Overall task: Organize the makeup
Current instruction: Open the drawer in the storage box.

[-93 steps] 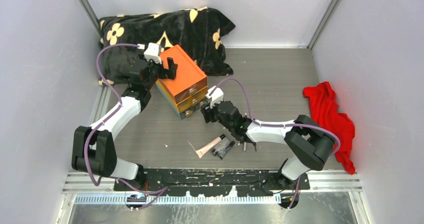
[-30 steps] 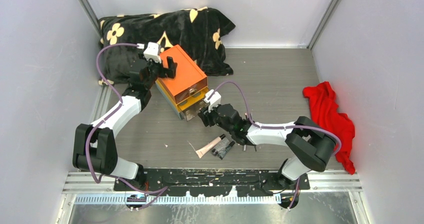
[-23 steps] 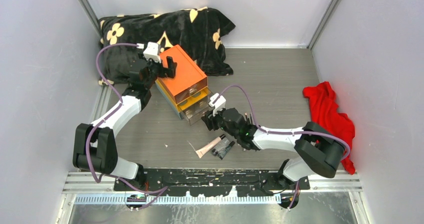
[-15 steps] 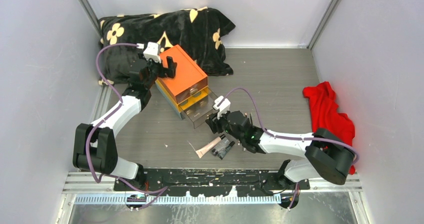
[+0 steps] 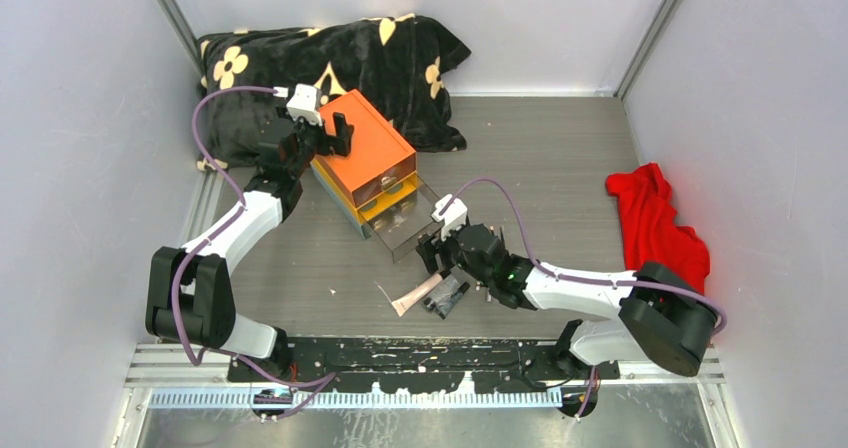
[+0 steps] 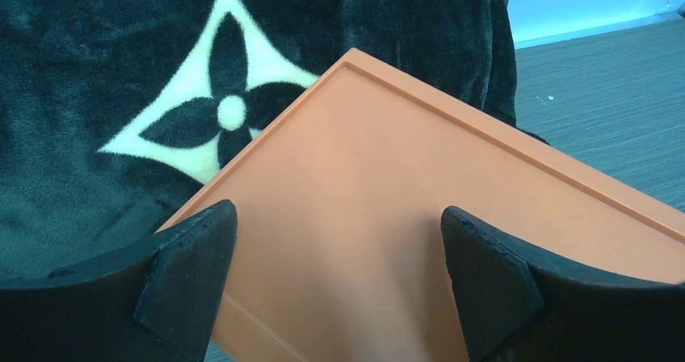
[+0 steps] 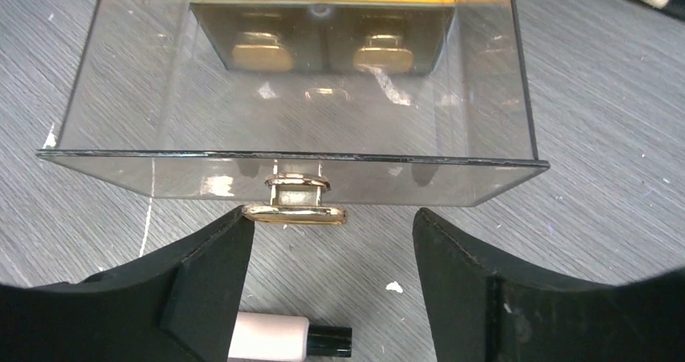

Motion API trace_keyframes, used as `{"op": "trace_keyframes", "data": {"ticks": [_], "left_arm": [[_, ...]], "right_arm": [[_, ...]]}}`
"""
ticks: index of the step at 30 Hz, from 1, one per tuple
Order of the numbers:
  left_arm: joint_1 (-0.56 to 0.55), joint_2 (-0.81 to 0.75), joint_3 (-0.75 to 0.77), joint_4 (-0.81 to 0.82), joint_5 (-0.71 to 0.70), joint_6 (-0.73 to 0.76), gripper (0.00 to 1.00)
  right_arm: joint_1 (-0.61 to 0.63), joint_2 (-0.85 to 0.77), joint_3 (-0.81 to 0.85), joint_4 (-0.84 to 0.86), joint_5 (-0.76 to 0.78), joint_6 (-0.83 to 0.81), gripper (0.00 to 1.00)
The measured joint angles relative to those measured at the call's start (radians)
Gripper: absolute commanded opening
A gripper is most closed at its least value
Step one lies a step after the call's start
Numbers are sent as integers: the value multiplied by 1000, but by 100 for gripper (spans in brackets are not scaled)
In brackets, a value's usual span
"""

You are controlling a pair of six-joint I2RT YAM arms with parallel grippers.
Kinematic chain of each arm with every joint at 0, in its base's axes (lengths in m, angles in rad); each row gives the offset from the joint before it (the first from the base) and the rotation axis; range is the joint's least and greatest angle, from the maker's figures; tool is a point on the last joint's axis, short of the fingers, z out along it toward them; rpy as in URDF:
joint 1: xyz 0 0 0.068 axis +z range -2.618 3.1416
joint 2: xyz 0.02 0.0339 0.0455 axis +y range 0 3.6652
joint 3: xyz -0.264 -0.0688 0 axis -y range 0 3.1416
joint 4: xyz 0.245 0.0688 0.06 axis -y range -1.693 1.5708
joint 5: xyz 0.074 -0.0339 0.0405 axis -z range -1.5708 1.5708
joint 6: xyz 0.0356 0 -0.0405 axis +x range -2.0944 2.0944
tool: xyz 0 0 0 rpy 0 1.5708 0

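Of the makeup, a pinkish tube (image 5: 418,293) with a black cap and a black tube (image 5: 447,296) lie on the table near the front; the pinkish tube (image 7: 271,338) also shows under my right fingers. A thin white scratch marks the table to their left. My right gripper (image 5: 432,251) (image 7: 331,220) is open just in front of the gold handle (image 7: 295,203) of the pulled-out clear drawer (image 5: 405,230), its left finger close to the handle. My left gripper (image 5: 335,133) (image 6: 337,216) is open, its fingers spread over the lid of the orange box (image 5: 365,158) (image 6: 404,216).
A black blanket with cream flowers (image 5: 330,63) lies behind the orange box at the back left. A red cloth (image 5: 655,233) is bunched against the right wall. Grey walls close in both sides.
My right gripper drew the middle clear drawer out toward the front, then opened and let go of its handle. The left arm has not moved.
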Motion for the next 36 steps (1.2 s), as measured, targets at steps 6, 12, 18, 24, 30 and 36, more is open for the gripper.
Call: {"op": "trace_keyframes", "data": {"ticks": [6,12,18,24,30,36], "left_arm": [[0,2,1,0,-1,0,97],[0,7,5,0,-3,1,97],[2,13,12,-1,-3,0,98],[2,17,19,-5,-5,0,98],[2,17,21,-10,-6,0,98],[2,6,21,-29,-6,0,98]], "right_arm": [[-3,20,13,-29,28,-3,82],[-3,2,49,-108,40,-15,82],[-3,-85,70,-240,80,-32,87],[-6,-200,75,-367,142,-32,88],[-6,-243,75,-479,196,-5,99],[-11,-380,76,-556,360,36,100]]}}
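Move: The pencils are some 11 cm to the right of my right hand, about 5 cm back and 10 cm below. The brushes lie 4 cm farther right. The gold knob of the opened middle drawer still sits between my parted fingertips, 2 cm ahead and 1 cm left; the peach tube is about 9 cm back, 2 cm left and 10 cm below. From my left hand the pencils are roughly 24 cm back, 25 cm right and 23 cm below. With the knob already let loose, I dip my right hand slightly, hardly leaving the spot. Then I swing it about 10 cm to the right and rise about 5 cm, away from the drawer front and towards the space above the pencils and brushes. As I go I turn the wrist some 20 degrees clockwise and spread the fingers fully. ##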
